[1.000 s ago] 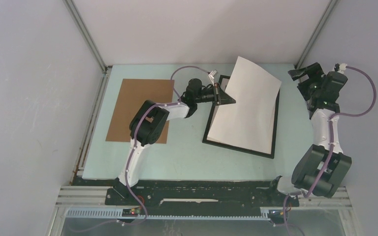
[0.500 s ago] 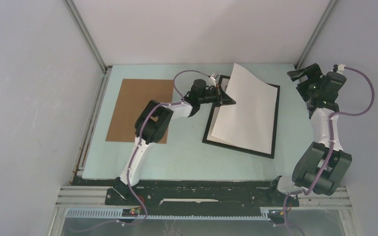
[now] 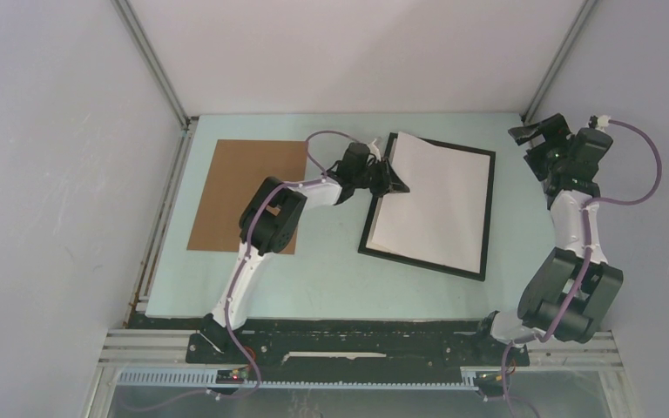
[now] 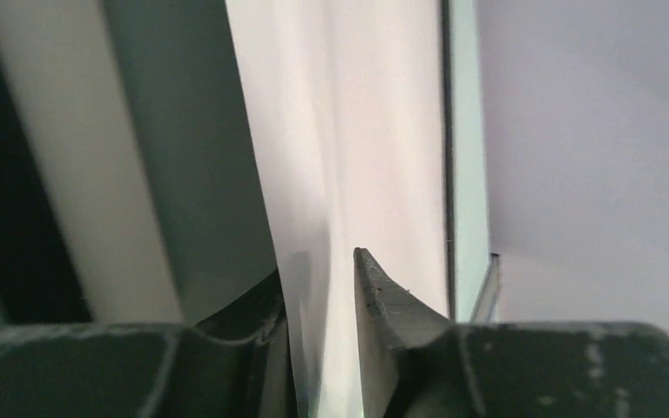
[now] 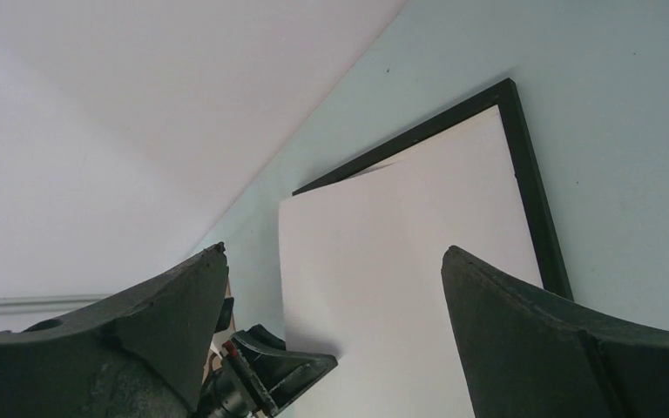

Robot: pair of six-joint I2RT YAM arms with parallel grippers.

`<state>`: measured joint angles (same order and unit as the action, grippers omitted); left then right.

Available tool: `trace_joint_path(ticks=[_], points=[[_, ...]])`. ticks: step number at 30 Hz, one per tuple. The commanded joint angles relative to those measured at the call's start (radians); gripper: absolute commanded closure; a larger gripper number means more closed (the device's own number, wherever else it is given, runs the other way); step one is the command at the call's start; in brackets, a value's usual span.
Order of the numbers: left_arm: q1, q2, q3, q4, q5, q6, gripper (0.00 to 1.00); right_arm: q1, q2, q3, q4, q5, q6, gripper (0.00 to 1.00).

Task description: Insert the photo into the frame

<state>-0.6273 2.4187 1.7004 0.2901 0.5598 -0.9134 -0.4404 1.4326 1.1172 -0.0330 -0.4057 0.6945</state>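
The photo shows only its plain white back; its printed side is hidden. It lies over the black frame, its far left corner still raised, at the middle right of the table. My left gripper sits low at the photo's upper left edge. In the left wrist view the jaws stand slightly apart, with the thin sheet running between them. My right gripper hangs wide open off the frame's far right corner, holding nothing. In the right wrist view the photo, the frame and the left gripper lie below the open right gripper.
A plain brown cardboard board lies flat on the left of the pale green table, beside the left arm. Grey walls close in the table on the left, back and right. A second white layer peeks out under the photo's near left edge.
The photo was tilted up on its left edge and has come down most of the way, its far left corner still raised. My left gripper sank with it and its jaws parted. The right arm stayed put.
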Motion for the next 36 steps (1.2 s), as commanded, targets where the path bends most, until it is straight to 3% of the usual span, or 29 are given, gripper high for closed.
trace_joint_path(ticks=[1, 6, 12, 18, 23, 26, 29, 36], points=[[-0.009, -0.091, 0.083, -0.208, -0.125, 0.101, 0.69, -0.017, 0.020, -0.004, 0.063, -0.025, 0.001, 0.00], [-0.014, -0.121, 0.122, -0.340, -0.208, 0.174, 0.53, -0.025, 0.033, -0.013, 0.086, -0.043, 0.011, 0.00], [-0.024, -0.132, 0.214, -0.517, -0.294, 0.266, 0.41, -0.045, 0.045, -0.029, 0.110, -0.070, 0.030, 0.00], [-0.059, -0.105, 0.396, -0.749, -0.404, 0.408, 0.34, -0.044, 0.063, -0.033, 0.135, -0.089, 0.050, 0.00], [-0.090, -0.006, 0.603, -0.901, -0.434, 0.435, 0.29, -0.041, 0.073, -0.038, 0.158, -0.101, 0.066, 0.01], [-0.092, 0.012, 0.651, -0.955, -0.479, 0.447, 0.25, -0.040, 0.074, -0.037, 0.160, -0.105, 0.064, 0.00], [-0.094, 0.003, 0.680, -1.008, -0.583, 0.481, 0.09, -0.043, 0.073, -0.037, 0.165, -0.109, 0.063, 0.00], [-0.101, -0.088, 0.717, -1.105, -0.769, 0.598, 0.05, -0.043, 0.080, -0.038, 0.168, -0.104, 0.052, 0.00]])
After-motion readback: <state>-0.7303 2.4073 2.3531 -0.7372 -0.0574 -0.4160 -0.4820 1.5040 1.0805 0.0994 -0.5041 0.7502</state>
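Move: Over the left part of the frame, the left hand has the white sheet's raised left edge between its already parting fingers. The frame's middle is about 9 cm to its right, 4 cm back and 5 cm below. The left bar's middle lies roughly 6 cm left and 2 cm back, the far left corner 16 cm ahead and 1 cm left. From the right hand, the frame's middle is some 16 cm left, 4 cm back and 22 cm below. Letting go of the white sheet's left edge, the left hand dips a further 2 cm while its fingers go on opening and it draws left towards the frame's left bar. It then rises clear of the sheet, ending some 7 cm higher and 5 cm farther left, with the fingers tipped about 40 degrees more steeply down and almost fully open. ##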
